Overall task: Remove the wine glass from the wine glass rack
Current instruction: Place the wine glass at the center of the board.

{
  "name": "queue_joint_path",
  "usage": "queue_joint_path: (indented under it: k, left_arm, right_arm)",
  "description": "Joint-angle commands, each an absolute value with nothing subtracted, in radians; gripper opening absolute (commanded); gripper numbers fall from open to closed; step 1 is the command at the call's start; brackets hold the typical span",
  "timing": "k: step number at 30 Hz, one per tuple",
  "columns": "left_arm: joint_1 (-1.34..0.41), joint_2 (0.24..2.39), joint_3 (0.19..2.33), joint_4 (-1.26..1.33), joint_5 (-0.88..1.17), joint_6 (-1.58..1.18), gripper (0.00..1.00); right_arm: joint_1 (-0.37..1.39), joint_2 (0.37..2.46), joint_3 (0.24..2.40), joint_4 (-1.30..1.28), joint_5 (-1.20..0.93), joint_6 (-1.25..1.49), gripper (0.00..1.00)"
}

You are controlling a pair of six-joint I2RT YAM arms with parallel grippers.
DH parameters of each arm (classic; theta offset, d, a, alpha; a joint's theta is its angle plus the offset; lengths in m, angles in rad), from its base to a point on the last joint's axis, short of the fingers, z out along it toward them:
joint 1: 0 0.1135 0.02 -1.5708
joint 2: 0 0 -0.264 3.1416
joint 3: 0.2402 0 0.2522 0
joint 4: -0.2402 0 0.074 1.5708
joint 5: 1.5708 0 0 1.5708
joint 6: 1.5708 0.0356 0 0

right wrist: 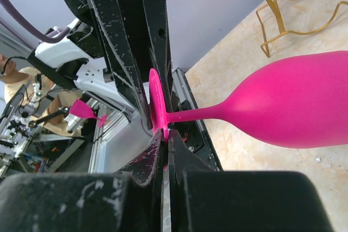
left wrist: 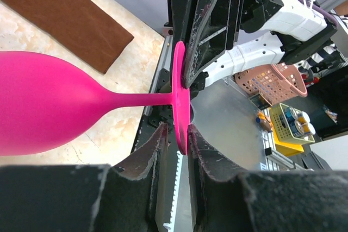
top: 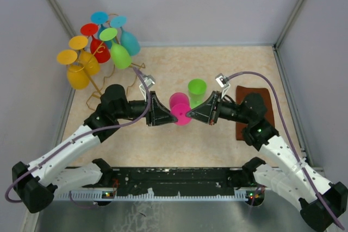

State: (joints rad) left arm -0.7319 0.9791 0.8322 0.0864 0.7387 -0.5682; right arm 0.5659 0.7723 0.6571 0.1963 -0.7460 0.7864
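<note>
A pink wine glass (top: pixel 179 107) hangs upside down in the air over the middle of the table, its bowl (left wrist: pixel 43 107) pointing down. My right gripper (top: pixel 188 114) is shut on the rim of its round foot (right wrist: pixel 157 107), which is pinched between the fingertips (right wrist: pixel 166 137). My left gripper (top: pixel 173 113) straddles the opposite rim of the foot with its jaws slightly apart (left wrist: pixel 176 134), and a gap shows beside the foot. The golden wine glass rack (top: pixel 97 84) stands at the far left, with several coloured glasses hanging on it.
A green glass (top: pixel 197 88) stands upright on the table just behind the pink one. A brown mat (top: pixel 253 112) lies at the right. Yellow (top: pixel 79 74), green (top: pixel 120 55) and teal (top: pixel 129 42) glasses hang on the rack. Grey walls enclose the table.
</note>
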Motion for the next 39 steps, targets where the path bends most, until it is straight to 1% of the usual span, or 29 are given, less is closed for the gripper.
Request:
queue_joint_path:
  k: [1, 5, 11, 13, 15, 17, 19, 21, 24, 25, 27, 29, 31, 34, 37, 39]
  left_arm:
    - [-0.755, 0.999, 0.869, 0.099, 0.755, -0.56, 0.26]
    - [-0.768, 1.028, 0.9, 0.103, 0.736, -0.552, 0.24]
    - [-0.776, 1.037, 0.896, 0.139, 0.724, -0.564, 0.15]
    - [-0.777, 1.038, 0.886, 0.156, 0.727, -0.576, 0.09]
    - [-0.779, 1.037, 0.876, 0.173, 0.733, -0.584, 0.0]
    - [-0.781, 1.033, 0.866, 0.182, 0.734, -0.583, 0.0]
    - [-0.78, 1.017, 0.859, 0.18, 0.727, -0.554, 0.0]
    - [-0.781, 0.993, 0.843, 0.189, 0.713, -0.523, 0.0]
    - [-0.781, 0.946, 0.807, 0.216, 0.696, -0.472, 0.0]
    - [-0.781, 0.933, 0.795, 0.223, 0.689, -0.454, 0.0]
    - [-0.781, 0.906, 0.769, 0.235, 0.69, -0.421, 0.0]
    - [-0.781, 0.886, 0.745, 0.252, 0.705, -0.394, 0.0]
    - [-0.781, 0.867, 0.714, 0.277, 0.733, -0.362, 0.0]
    - [-0.781, 0.832, 0.649, 0.341, 0.767, -0.313, 0.0]
    - [-0.781, 0.784, 0.572, 0.402, 0.774, -0.267, 0.0]
    - [-0.78, 0.759, 0.535, 0.423, 0.776, -0.232, 0.0]
  right_arm:
    - [0.574, 0.747, 0.715, 0.293, -0.749, 0.789, 0.0]
    - [0.574, 0.746, 0.715, 0.308, -0.757, 0.796, 0.0]
    - [0.575, 0.74, 0.72, 0.298, -0.784, 0.789, 0.0]
    - [0.574, 0.737, 0.721, 0.288, -0.783, 0.781, 0.0]
    - [0.575, 0.734, 0.721, 0.292, -0.782, 0.782, 0.0]
    - [0.574, 0.732, 0.723, 0.297, -0.782, 0.782, 0.01]
    - [0.575, 0.725, 0.73, 0.284, -0.777, 0.772, 0.1]
    - [0.574, 0.716, 0.738, 0.252, -0.76, 0.746, 0.21]
    - [0.575, 0.691, 0.754, 0.173, -0.723, 0.682, 0.28]
    - [0.574, 0.683, 0.76, 0.146, -0.702, 0.661, 0.32]
    - [0.574, 0.669, 0.771, 0.103, -0.665, 0.629, 0.41]
    - [0.574, 0.653, 0.778, 0.066, -0.625, 0.609, 0.53]
    - [0.574, 0.636, 0.785, 0.03, -0.566, 0.586, 0.58]
    - [0.574, 0.604, 0.81, -0.069, -0.449, 0.488, 0.61]
    - [0.574, 0.581, 0.87, -0.222, -0.274, 0.38, 0.65]
    - [0.574, 0.578, 0.916, -0.307, -0.16, 0.339, 0.74]
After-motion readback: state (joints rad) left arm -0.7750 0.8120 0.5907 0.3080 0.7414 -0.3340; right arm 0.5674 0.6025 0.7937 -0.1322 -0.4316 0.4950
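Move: The pink glass, its foot pinched by the right hand and its bowl pointing forward and somewhat down, has its middle about 8 cm ahead of the left hand, 4 cm to its right and 4 cm lower; from the right hand it is 8 cm ahead, 3 cm left and 3 cm lower. The standing green glass is roughly 15 cm ahead of the right hand, 5 cm right and 16 cm lower. The brown cloth lies 31 cm right of that hand, 12 cm ahead, 25 cm down. The pink glass's foot changes hands: the left slips about 1.5 cm right over its near edge and shuts on it while the right keeps its pinch. Then the right opens wide, rises some 3 cm and pulls off to the right, turning clockwise, as the left draws the glass back and a little down, tilting its bowl up about 20 degrees. ##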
